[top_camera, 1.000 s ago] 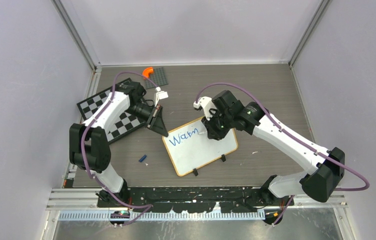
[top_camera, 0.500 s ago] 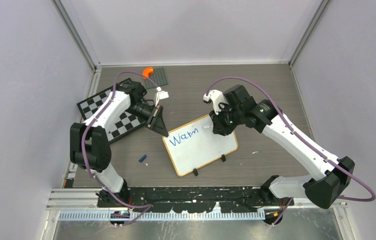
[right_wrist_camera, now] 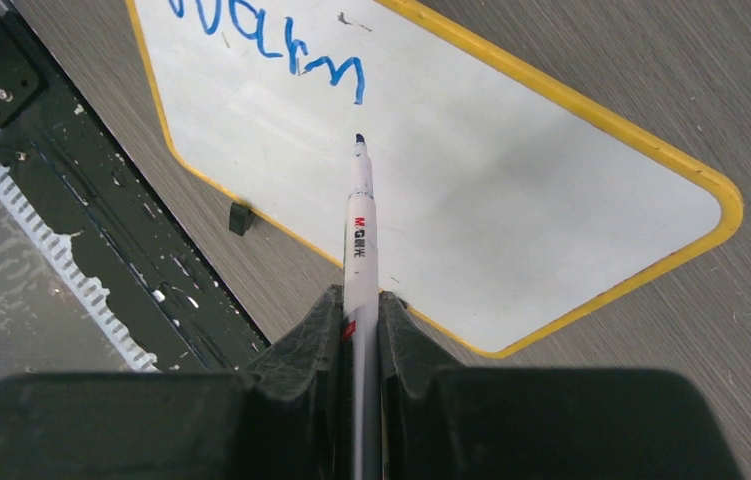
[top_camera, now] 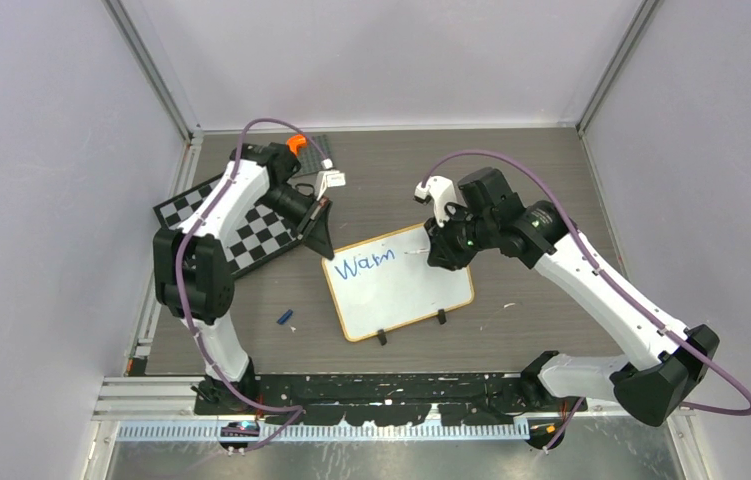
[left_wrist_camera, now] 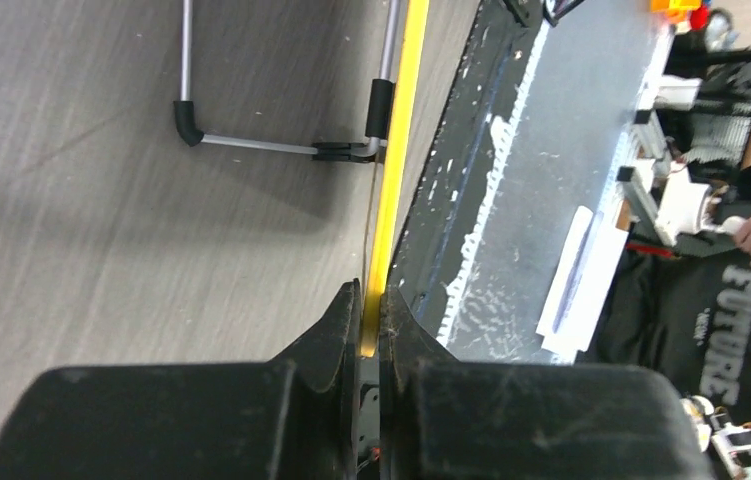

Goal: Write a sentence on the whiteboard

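The whiteboard (top_camera: 401, 290) lies tilted at the table's middle, white with a yellow rim (left_wrist_camera: 392, 170) and black feet (top_camera: 442, 318). The sentence (top_camera: 366, 265) is one blue word, "Warm" (right_wrist_camera: 271, 40), near its upper left. My left gripper (top_camera: 317, 240) is shut on the board's upper-left corner, and its jaws pinch the rim edge-on in the left wrist view (left_wrist_camera: 372, 305). My right gripper (top_camera: 443, 256) is shut on a white marker (right_wrist_camera: 361, 235). The marker's blue tip (right_wrist_camera: 359, 138) hovers just right of the word.
A black-and-white checkered board (top_camera: 251, 235) lies left of the whiteboard under the left arm. An orange piece (top_camera: 297, 143) and a dark grey plate (top_camera: 317, 155) sit at the back. A small blue cap (top_camera: 284, 317) lies near the board's lower left. A black rail (top_camera: 391, 385) runs along the near edge.
The right gripper has drawn the marker right and back from the word's end. The left arm has moved its wrist slightly back, still holding the corner, and the board shifted slightly.
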`<state>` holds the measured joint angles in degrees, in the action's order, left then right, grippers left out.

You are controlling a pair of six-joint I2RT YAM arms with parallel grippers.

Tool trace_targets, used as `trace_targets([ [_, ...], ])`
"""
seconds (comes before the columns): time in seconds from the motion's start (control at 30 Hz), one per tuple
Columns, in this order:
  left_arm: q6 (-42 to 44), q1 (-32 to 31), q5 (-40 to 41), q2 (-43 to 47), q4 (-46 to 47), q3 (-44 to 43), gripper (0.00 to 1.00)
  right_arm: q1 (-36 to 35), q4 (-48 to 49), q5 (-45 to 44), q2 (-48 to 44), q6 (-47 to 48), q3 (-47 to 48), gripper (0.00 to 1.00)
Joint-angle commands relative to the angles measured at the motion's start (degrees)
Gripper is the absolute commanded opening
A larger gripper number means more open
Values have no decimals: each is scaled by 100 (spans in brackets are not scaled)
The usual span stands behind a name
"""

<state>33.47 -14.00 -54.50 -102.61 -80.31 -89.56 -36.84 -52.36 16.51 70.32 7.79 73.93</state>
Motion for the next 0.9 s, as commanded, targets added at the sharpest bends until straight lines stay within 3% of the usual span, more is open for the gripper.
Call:
trace_targets([
  [0.0, 455, -24, 614, -310, -359, -659, 0, 28, 58, 176, -138, -50, 143, 0],
  [0.07, 466, -28, 741, -407, -452, -846, 5, 30, 64, 209, -141, -50, 119, 0],
  [0.2, 293, -24, 781, -308, -306, -830, 32, 28, 119, 136, -194, -69, 34, 0],
  [0.33, -98, -28, 383, 142, 192, -458, 47, 36, 352, -67, -227, -192, -81, 0],
  [0.53, -564, -77, 164, 649, 784, -6, 52, 43, 758, -499, -205, -374, -253, 0],
  [0.87, -777, -564, 377, 376, 896, -243, 49, 23, 927, -333, -225, -489, -454, 0],
])
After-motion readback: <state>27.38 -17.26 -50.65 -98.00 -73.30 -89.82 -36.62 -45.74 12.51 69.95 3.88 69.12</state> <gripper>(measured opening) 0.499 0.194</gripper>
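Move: The right hand holds the marker, and the blank patch just right of "Warm" lies about 4 cm ahead of it, 4 cm left and 7 cm below; "Warm" is some 12 cm left, level ahead, 9 cm below. The left hand already pinches the whiteboard's far left corner; that patch lies roughly 15 cm right of it, 1 cm ahead and 2 cm lower, while the blue cap sits 8 cm left, 8 cm back and 17 cm below. The left hand, still pinching the board's corner, shifts it about 2 cm forward, then opens to half and lets go, easing back and up before drifting some 2 cm right with the frame edge still between its parted fingers. The right hand, its grip on the marker kept, hovers at first, then goes about 1.5 cm forward and down, turning slightly clockwise, bringing the tip towards the blank patch right of "Warm". ##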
